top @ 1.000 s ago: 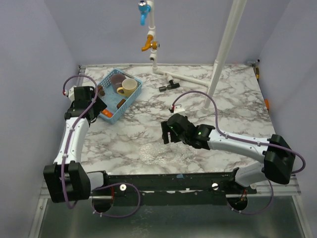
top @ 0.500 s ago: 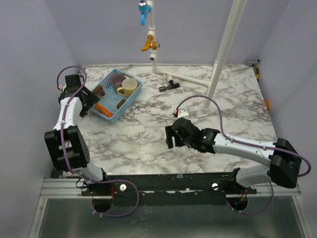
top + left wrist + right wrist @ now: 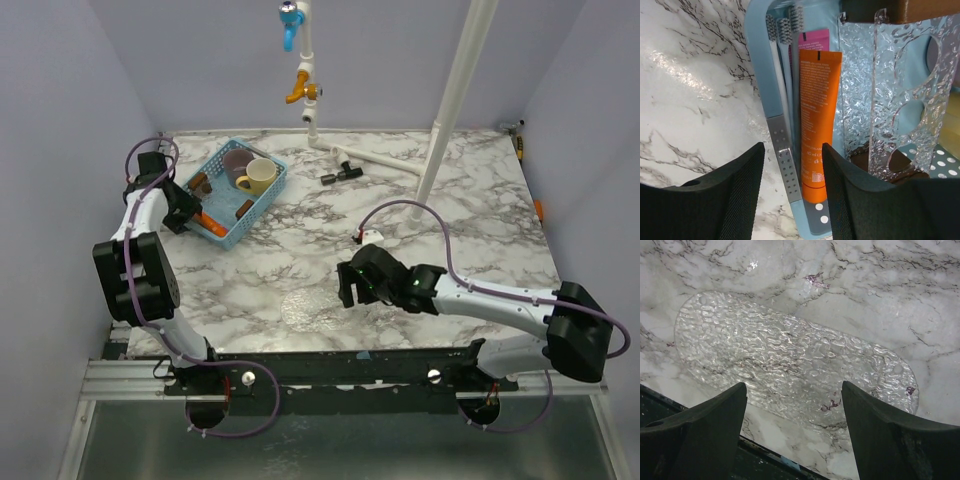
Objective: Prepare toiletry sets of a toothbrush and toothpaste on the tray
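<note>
An orange toothpaste (image 3: 817,115) tube lies along the wall inside the blue basket (image 3: 262,200). Pale blue toothbrushes (image 3: 779,100) lie beside it, bristles away from me, one with a grey grip. My left gripper (image 3: 792,195) hangs over the basket's left corner (image 3: 756,60). Its jaws are partly closed and straddle the tube's end and the grey handle, with a gap still on the left side. From above the toothpaste (image 3: 210,223) shows next to the left gripper (image 3: 183,213). The clear textured tray (image 3: 790,360) lies near the front edge. My right gripper (image 3: 795,435) hovers open and empty over its near rim.
The basket also holds a yellow cup (image 3: 259,177), a purplish cup (image 3: 237,160) and a clear patterned plastic holder (image 3: 895,100). A pink tube (image 3: 815,37) peeks out behind the orange one. A white pole (image 3: 455,100) and a black fitting (image 3: 337,172) stand at the back.
The left arm has swung to the basket's left corner and its jaws have narrowed from wide open. The right gripper has drifted slightly toward the front over the tray.
</note>
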Action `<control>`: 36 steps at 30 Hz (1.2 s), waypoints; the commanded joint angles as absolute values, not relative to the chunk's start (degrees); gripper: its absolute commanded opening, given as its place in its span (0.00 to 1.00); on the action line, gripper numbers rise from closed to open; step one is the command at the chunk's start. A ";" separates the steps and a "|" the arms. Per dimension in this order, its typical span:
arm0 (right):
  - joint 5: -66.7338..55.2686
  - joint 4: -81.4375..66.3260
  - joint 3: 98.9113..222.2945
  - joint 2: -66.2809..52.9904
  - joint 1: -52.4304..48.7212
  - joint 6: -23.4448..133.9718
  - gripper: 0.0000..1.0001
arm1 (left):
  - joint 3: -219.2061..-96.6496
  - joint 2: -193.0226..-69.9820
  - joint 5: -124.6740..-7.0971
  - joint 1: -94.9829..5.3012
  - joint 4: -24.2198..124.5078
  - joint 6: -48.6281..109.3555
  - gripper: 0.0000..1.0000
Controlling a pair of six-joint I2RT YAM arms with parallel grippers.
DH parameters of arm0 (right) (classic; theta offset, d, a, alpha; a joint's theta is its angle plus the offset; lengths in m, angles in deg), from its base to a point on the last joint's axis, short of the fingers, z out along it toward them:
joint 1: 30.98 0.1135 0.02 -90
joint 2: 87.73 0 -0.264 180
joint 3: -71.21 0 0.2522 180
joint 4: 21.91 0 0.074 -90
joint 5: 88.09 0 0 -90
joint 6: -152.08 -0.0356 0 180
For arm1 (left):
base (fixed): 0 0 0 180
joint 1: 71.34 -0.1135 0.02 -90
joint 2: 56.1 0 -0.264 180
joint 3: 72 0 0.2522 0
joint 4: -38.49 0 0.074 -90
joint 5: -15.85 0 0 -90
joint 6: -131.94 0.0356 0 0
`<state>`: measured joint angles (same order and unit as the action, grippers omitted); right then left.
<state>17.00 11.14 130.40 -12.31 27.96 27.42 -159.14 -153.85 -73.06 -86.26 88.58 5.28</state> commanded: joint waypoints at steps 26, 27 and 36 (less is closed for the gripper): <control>18.06 12.84 127.93 -17.93 28.27 25.64 0.80 | -152.29 -149.70 -65.81 -86.46 87.96 11.09 0.00; 18.21 13.02 128.01 -18.12 28.27 25.75 0.80 | -152.06 -149.08 -65.39 -86.45 88.09 11.57 0.00; 18.25 14.77 129.00 -18.57 28.36 26.00 0.80 | -149.54 -145.55 -62.87 -83.18 89.54 15.42 0.00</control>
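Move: The left hand, half open, is poised over the near-left rim of the blue basket; the grey-labelled stretch of the rim is about 1 cm to its right and 2 cm below. Just inside the rim the orange toothpaste lies some 2 cm ahead, 2 cm right and 4 cm down; a brown block is about 3 cm ahead and 11 cm right, the yellow mug 10 cm ahead and 15 cm right. From the right hand that rim is roughly 14 cm ahead and 31 cm left. Sinking about 1 cm with one finger inside the basket and one outside, the left hand shuts its half-open fingers and pinches the grey-labelled rim. Keeping that grip, it draws the rim back some 2.5 cm and about 1.5 cm to the right at nearly level height, turning slightly clockwise. ##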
